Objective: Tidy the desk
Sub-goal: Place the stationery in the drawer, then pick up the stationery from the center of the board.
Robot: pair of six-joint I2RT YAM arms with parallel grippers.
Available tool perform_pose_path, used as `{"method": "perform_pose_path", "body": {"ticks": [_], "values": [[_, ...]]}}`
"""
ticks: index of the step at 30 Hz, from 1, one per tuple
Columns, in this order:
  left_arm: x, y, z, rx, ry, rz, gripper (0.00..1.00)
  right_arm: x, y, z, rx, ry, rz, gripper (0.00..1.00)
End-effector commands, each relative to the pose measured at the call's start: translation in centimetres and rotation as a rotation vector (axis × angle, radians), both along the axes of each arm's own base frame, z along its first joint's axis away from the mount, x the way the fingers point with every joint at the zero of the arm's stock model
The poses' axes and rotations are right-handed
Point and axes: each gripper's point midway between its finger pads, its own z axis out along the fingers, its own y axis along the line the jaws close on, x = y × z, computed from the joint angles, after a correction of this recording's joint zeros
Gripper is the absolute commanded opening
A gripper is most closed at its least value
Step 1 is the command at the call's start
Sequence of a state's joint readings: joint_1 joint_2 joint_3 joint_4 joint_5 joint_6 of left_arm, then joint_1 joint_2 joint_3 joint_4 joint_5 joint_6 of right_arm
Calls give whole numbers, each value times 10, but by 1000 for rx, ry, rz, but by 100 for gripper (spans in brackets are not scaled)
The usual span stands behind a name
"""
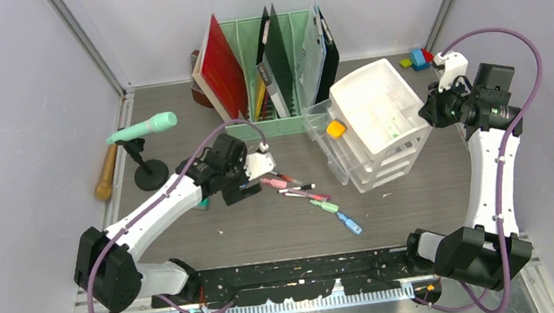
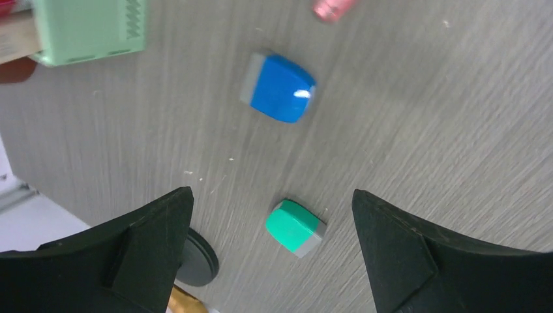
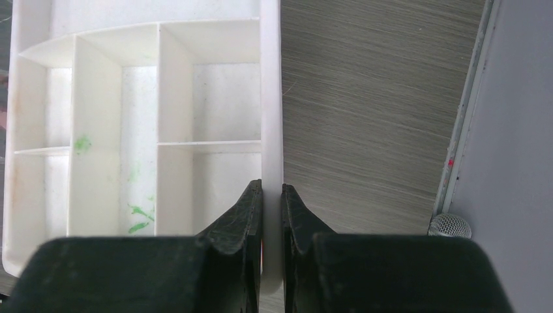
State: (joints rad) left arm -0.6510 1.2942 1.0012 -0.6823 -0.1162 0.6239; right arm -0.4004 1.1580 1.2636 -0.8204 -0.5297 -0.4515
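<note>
The desk (image 1: 268,240) is a grey wood-grain tabletop. My left gripper (image 1: 239,183) hovers over it left of centre, open wide with nothing held. In the left wrist view a small green block (image 2: 295,227) lies on the desk (image 2: 430,111) between the spread fingers of the left gripper (image 2: 272,199), and a blue block (image 2: 280,88) lies further on. My right gripper (image 1: 432,111) is shut on the right rim of a white compartment tray (image 1: 374,106) that sits on top of the drawer unit (image 1: 370,169). In the right wrist view the right gripper (image 3: 271,195) has its jaws pinched on that tray's rim (image 3: 270,98).
Several markers (image 1: 297,188) lie scattered mid-desk. A mint file rack (image 1: 268,71) with folders stands at the back. A mint microphone (image 1: 143,128) on a black stand (image 1: 151,173) and a wooden handle (image 1: 106,173) are at the left. Coloured blocks (image 1: 418,59) sit back right, and an orange piece (image 1: 336,128) lies in the open clear drawer.
</note>
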Motion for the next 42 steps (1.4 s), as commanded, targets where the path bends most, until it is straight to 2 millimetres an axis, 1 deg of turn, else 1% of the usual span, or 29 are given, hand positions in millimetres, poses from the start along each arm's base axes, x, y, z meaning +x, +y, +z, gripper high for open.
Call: {"method": "perform_pose_path", "body": {"ticks": [1, 3, 8, 10, 13, 17, 19, 21, 27, 31, 32, 34, 36, 39, 42], "values": [[17, -19, -2, 20, -92, -220, 96, -6, 6, -20, 49, 74, -11, 15], [19, -22, -14, 46, -69, -280, 96, -6, 6, -21, 48, 79, -11, 15], [37, -21, -40, 97, 0, -335, 96, -6, 5, -27, 48, 92, -8, 15], [39, -19, -49, 103, 45, -353, 95, -6, 5, -30, 49, 99, -7, 15], [42, -20, -60, 120, 94, -396, 94, -5, 4, -33, 46, 104, -4, 15], [54, -26, -66, 125, 94, -415, 94, -4, 4, -36, 51, 112, -1, 15], [57, -26, -72, 136, 104, -418, 93, -4, 5, -38, 49, 115, 4, 15], [57, -26, -78, 144, 127, -424, 93, -5, 4, -41, 46, 120, 5, 15], [46, -21, -98, 176, 214, -457, 90, -5, 3, -43, 37, 123, 6, 15], [48, -20, -105, 189, 230, -441, 83, -6, 4, -44, 45, 120, 7, 15], [49, -21, -104, 182, 233, -428, 78, -6, 5, -44, 46, 122, 7, 15], [49, -24, -98, 160, 242, -405, 65, -8, 5, -46, 42, 123, 7, 15], [48, -30, -86, 128, 245, -378, 52, -9, 4, -46, 33, 123, 6, 15], [40, -45, -59, 76, 225, -363, 43, -11, 4, -45, 26, 117, 6, 15], [29, -72, -19, 10, 137, -382, 41, -11, 5, -45, 32, 117, 7, 15]]}}
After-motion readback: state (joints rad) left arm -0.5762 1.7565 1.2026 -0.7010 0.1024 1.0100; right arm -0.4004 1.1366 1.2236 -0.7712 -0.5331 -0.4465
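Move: The blue block lies on the table about 5 cm ahead of the left gripper, 2 cm to its right and some 11 cm below it. On the same table, the teal block is about 11 cm left and 1 cm back of that gripper, the pink marker about 12 cm right and 3 cm ahead, and the red pen just beyond it, 15 cm right and 4 cm ahead. From the right gripper, the blue block is roughly 48 cm left, about level fore and aft, and 23 cm lower. Bring the open left gripper down about 10 cm and a little forward onto the blue block, turning it clockwise some 25 degrees and tipping the fingers more steeply down. Pinch the block between the fingertips, then start up with it, about 2 cm, edging right. Keep the right gripper still, shut on the drawer unit's rim. ##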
